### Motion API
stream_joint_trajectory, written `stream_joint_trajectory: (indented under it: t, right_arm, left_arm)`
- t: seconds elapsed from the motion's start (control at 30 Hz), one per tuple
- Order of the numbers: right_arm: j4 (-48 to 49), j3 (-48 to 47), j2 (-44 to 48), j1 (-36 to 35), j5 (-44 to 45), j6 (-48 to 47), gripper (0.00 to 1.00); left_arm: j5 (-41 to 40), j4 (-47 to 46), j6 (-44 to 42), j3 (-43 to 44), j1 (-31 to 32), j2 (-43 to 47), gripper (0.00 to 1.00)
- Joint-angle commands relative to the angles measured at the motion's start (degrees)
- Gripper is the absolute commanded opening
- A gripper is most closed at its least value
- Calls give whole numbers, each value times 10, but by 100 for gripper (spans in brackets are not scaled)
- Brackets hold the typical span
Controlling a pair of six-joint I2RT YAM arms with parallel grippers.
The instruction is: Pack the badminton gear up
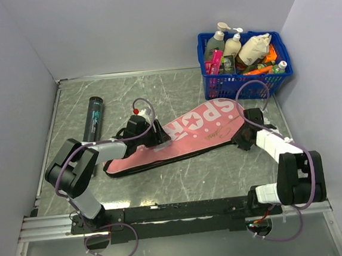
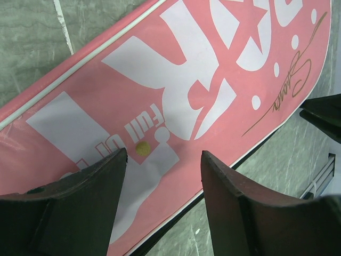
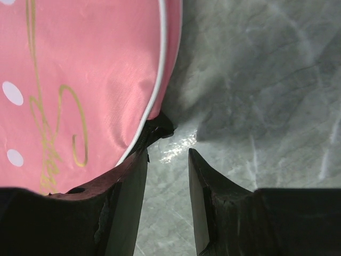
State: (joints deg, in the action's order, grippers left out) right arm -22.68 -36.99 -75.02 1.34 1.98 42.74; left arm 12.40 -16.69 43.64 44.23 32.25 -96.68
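The long pink racket cover [image 1: 190,133] lettered "SPORT" lies flat and slantwise across the table, its wide end toward the right. My left gripper [image 1: 160,138] hovers over its middle; the left wrist view shows it [image 2: 164,157] open above the cover [image 2: 186,80], holding nothing. My right gripper [image 1: 242,141] sits at the wide end's near edge. In the right wrist view it [image 3: 167,154] is open with a narrow gap and only table between the fingers. The cover's black zipper end [image 3: 157,128] lies just ahead of the left finger. A slim black tube [image 1: 94,117] lies at the back left.
A blue plastic basket [image 1: 245,81] of bottles stands in the back right corner. A small white part with a red tip [image 1: 141,113] shows on the left gripper. Grey walls close in the table on three sides.
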Motion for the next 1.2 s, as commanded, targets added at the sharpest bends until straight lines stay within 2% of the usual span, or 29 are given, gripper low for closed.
stream_joint_trajectory:
  t: [0.0, 0.1, 0.63, 0.97, 1.17]
  right_arm:
    - [19, -38, -14, -11, 1, 11, 44]
    - [23, -41, -23, -29, 10, 17, 44]
    - [38, -43, -64, -31, 45, 34, 41]
    - [24, -50, -87, -29, 83, 38, 31]
    - [14, -53, -93, -30, 85, 43, 15]
  left_arm:
    - [-25, 72, -23, -26, -11, -15, 65]
    - [-23, 73, -24, -27, -11, -13, 65]
    - [-22, 74, -31, -30, -13, -11, 65]
    - [-19, 71, -34, -35, -18, -14, 65]
    - [-19, 68, -35, -36, -18, -16, 65]
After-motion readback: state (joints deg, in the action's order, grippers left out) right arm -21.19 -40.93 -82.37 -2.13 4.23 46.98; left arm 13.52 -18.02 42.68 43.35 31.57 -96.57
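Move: The black zipper tab at the lower corner of the racket bag's right end lies just ahead of the right hand, about 2 cm forward, 1 cm to its left and 2 cm below. From that hand the bag's middle is some 25 cm left and 6 cm farther out, and the blue basket stands about 27 cm ahead and 3 cm to the right. From the left hand, the tab is roughly 28 cm to the right and 4 cm back. The bag's black zipper tab is what the right fingers close in on: with the fingertips pointing steeply down, the hand edges left and then forward, about 2 cm out in all, sinking about 1 cm towards the tab. In the later half the fingers narrow from under half open to a small gap around the black edge there. The left hand stays put, open, low over the bag's printed face. ##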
